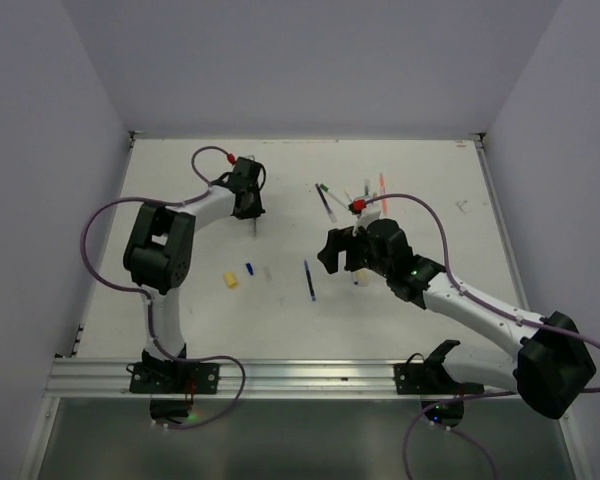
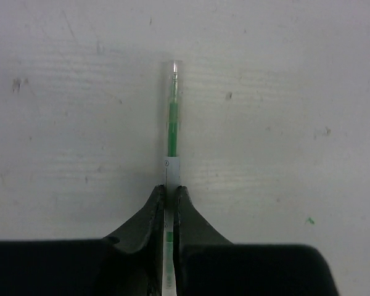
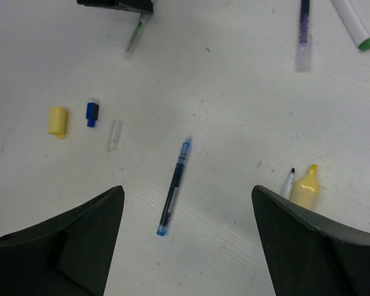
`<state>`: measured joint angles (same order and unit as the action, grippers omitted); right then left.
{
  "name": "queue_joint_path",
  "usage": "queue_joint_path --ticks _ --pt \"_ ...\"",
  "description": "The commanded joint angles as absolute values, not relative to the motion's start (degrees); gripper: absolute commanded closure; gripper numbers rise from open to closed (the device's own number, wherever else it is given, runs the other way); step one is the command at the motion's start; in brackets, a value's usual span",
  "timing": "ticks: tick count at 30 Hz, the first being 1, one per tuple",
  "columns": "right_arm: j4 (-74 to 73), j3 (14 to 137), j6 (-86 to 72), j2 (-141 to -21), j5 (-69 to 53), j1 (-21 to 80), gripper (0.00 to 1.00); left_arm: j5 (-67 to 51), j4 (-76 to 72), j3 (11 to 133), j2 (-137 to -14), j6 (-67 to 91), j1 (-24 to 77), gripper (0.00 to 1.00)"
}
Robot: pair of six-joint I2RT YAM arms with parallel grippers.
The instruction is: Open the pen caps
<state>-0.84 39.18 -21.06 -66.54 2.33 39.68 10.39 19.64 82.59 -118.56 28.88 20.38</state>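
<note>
My left gripper [image 2: 171, 191] is shut on a green pen [image 2: 172, 123], which has a clear cap at its far tip and lies along the table. From above, that gripper [image 1: 248, 203] sits at the back left. My right gripper [image 3: 188, 188] is open and hovers over an uncapped blue pen [image 3: 174, 185]; the overhead view puts it [image 1: 342, 255] mid-table. A yellow cap [image 3: 58, 121], a blue cap [image 3: 91, 113] and a clear cap [image 3: 114, 135] lie loose to the left. An uncapped yellow highlighter [image 3: 306, 187] and a black-tipped white pen [image 3: 288, 182] lie by the right finger.
More pens lie at the back: a dark pen with a clear cap [image 3: 304, 24], a white marker with a green end [image 3: 354, 24], and an orange pen [image 1: 382, 183]. White walls enclose the table [image 1: 180, 320] on three sides. An aluminium rail [image 1: 300, 375] runs along the near edge.
</note>
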Motion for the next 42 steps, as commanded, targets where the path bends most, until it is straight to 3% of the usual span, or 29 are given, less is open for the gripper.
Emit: queue_joint_path --ticks 1,13,25,34,42 --pt "7.20 38.15 -22.84 -64.86 -3.42 39.99 0.12 4.76 11.97 75.70 -107.51 33.21 20.39 1.00" --pt "28.98 38.23 -28.82 -70.13 -13.27 42.45 0.15 -11.15 -19.22 43.09 -72.45 49.73 22.85 1.00" --pt "36.03 42.62 -31.73 -77.08 -17.75 43.33 0.19 -9.05 -28.03 34.63 -61.18 50.36 30.84 1.00" --pt "37.79 44.21 -31.20 -79.10 -17.67 43.33 0.39 -9.14 -32.42 31.73 -59.68 50.63 33.13 1.00" --pt "37.44 46.23 -30.67 -80.24 -18.10 43.24 0.74 -10.02 -35.42 29.18 -56.61 49.22 33.40 1.00"
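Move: From the right hand the green pen in the left fingers lies about 19 cm ahead, 20 cm to the left and 12 cm lower; on the table some 13 cm below, the blue pen lies 6 cm to the left and 3 cm back, the clear cap about 16 cm left and 1 cm back. From the left hand the right gripper is roughly 19 cm back, 20 cm to the right and 12 cm higher, with the blue cap straight back 19 cm, down on the table. Up about 23 cm, back nearly as far and some 9 cm to the right, the left hand carries its green pen towards the right gripper, swinging its fingers from steeply down to level, forward-right. The right hand comes about 12 cm left and 9 up to meet it, rolling its left side up and turning counter-clockwise, then closes its wide-open fingers around the pen beside the left fingertips. ##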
